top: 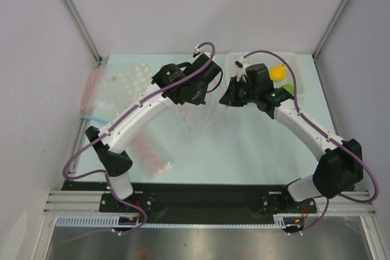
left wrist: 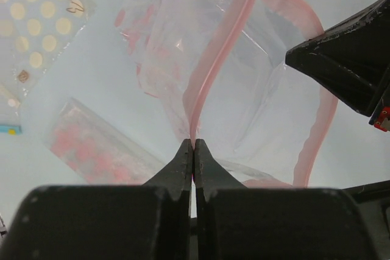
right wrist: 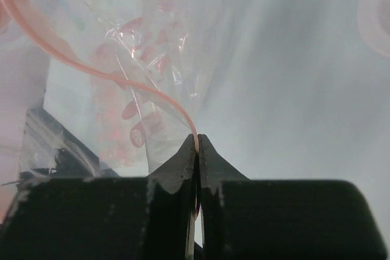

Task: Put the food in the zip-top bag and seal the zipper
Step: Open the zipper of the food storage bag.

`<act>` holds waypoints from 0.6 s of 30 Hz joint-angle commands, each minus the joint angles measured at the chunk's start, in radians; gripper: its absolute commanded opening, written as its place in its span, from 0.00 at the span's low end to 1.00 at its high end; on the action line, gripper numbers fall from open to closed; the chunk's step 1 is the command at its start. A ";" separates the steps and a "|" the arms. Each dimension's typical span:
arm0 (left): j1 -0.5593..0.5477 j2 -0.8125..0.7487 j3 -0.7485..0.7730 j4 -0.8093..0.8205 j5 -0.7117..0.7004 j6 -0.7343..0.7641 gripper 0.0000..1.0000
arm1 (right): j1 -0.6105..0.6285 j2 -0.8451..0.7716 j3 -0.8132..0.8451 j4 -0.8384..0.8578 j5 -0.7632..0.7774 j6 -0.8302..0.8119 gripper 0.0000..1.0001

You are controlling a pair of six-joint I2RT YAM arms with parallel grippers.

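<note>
The clear zip-top bag hangs between my two grippers at mid-table, its mouth spread open. My left gripper is shut on one lip of the pink-red zipper; the other lip curves away on the right. In the right wrist view my right gripper is shut on the zipper as well. From above, the left gripper and right gripper sit close together over the bag. A yellow fruit and a green fruit lie in the white tray. Other food is hidden behind the right arm.
A clear bag printed with pale dots lies at the back left. Near the left arm lies a flat clear bag with a pink-red print. Reddish shapes are printed on the bag film. Frame posts stand at the back corners.
</note>
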 commanded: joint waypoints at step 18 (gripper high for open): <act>0.026 0.029 -0.106 0.220 0.229 0.069 0.00 | 0.009 -0.053 -0.146 0.227 -0.058 0.043 0.66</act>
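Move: Both hands pinch the pink lips of the food storage bag's mouth. Its middle is some 4 cm right of the left hand and 4 cm left of the right hand, level fore-and-aft and a couple of centimetres lower. The food bin stands about 17 cm ahead, 18 cm right and 18 cm below the right hand; the flat printed bag lies about 22 cm left, 10 cm back and 20 cm below the left hand. The right hand opens, releasing its lip and sinking 3 cm; the left, still pinching, moves down and right towards it. ##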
